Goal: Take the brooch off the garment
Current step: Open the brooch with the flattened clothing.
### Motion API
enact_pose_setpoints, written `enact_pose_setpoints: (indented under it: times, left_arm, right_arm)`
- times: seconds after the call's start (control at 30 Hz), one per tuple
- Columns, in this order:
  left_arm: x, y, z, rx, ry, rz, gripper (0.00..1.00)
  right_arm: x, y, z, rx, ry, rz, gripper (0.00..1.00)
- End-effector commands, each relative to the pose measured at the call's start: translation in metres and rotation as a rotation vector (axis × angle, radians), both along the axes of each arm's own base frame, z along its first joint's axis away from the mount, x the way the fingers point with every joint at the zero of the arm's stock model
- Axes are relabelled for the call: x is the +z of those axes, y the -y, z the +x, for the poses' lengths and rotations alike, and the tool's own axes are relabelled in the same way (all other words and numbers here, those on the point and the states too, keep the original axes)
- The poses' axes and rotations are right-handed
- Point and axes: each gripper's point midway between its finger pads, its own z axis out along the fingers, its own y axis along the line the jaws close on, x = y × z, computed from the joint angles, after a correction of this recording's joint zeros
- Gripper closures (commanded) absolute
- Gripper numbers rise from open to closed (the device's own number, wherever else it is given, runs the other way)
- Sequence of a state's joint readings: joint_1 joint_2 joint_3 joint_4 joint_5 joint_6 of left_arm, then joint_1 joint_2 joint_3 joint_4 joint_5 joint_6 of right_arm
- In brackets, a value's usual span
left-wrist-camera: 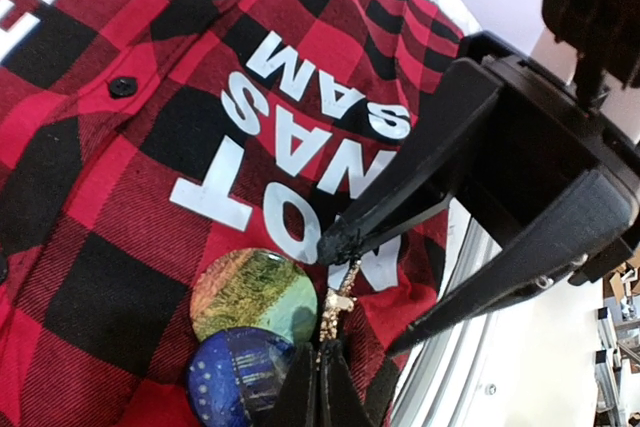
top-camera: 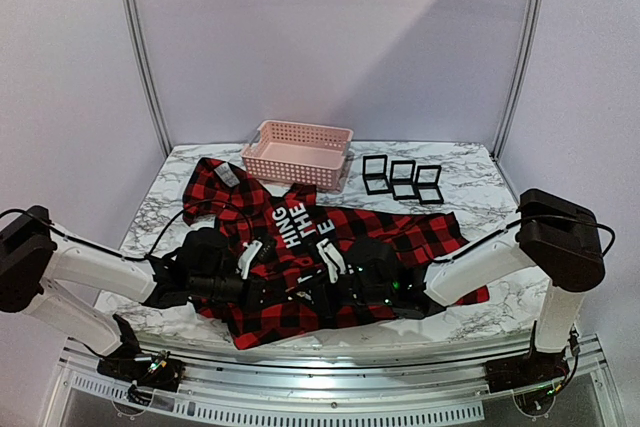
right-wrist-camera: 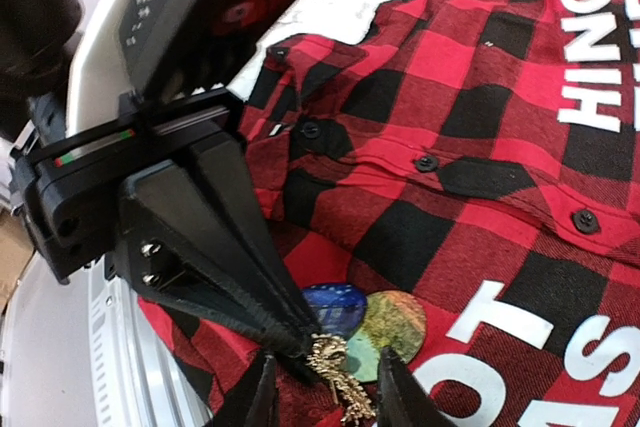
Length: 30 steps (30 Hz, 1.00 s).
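The red-and-black plaid garment (top-camera: 400, 232) with white lettering lies spread on the marble table. A gold, leaf-shaped brooch (left-wrist-camera: 341, 299) sits on its front next to a green-orange round badge (left-wrist-camera: 255, 292) and a blue round badge (left-wrist-camera: 238, 375). My left gripper (left-wrist-camera: 320, 355) is shut on the brooch's lower end. My right gripper (right-wrist-camera: 325, 379) is open, with a finger on each side of the brooch (right-wrist-camera: 345, 372). In the left wrist view one right fingertip (left-wrist-camera: 335, 242) touches the brooch's top. In the top view both grippers (top-camera: 285, 282) (top-camera: 322, 280) meet over the shirt's near part.
A pink perforated basket (top-camera: 297, 152) stands at the back of the table. Three small black open boxes (top-camera: 403, 179) stand to its right. The metal rail of the table's near edge (left-wrist-camera: 450, 347) runs close beside the grippers. Shirt buttons (right-wrist-camera: 427, 162) run along the placket.
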<state>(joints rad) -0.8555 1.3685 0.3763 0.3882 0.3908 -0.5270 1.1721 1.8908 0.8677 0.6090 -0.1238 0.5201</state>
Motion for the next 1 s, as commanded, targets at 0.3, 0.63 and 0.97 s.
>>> enact_pose_setpoints:
  times: [0.3,0.63,0.97]
  left_arm:
    - [-0.005,-0.006,-0.001,0.003,0.022,-0.005,1.0]
    - [0.008,0.003,-0.013,-0.071,0.015,-0.085,1.0]
    - [0.013,0.007,-0.022,-0.126,-0.005,-0.112,1.0]
  right_arm:
    - [0.012,0.01,-0.015,0.076,-0.089,0.119,0.46]
    - [0.008,0.027,-0.009,0.075,-0.142,0.169,0.44]
    - [0.004,0.021,-0.013,0.121,-0.161,0.161,0.46]
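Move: Just off the left fingertips, which already pinch one end of it, the gold brooch has its middle about 2 cm to the right and level with them. The green badge lies some 3 cm ahead, 2 cm right and 2 cm below that hand; the blue badge is 3 cm ahead and 2 cm below. From the right hand's parting fingers, the brooch is roughly 1 cm ahead and 2 cm left. Spreading its already parted fingers wider, the right hand lets the brooch's free end clear them, going back, then about 2.5 cm to the right, its fingertips tilting up and its forward side rolling down, about 10 degrees each. The left hand keeps its pinch, dips about 1 cm, then draws the brooch back about 2 cm towards the base while rising slightly. ##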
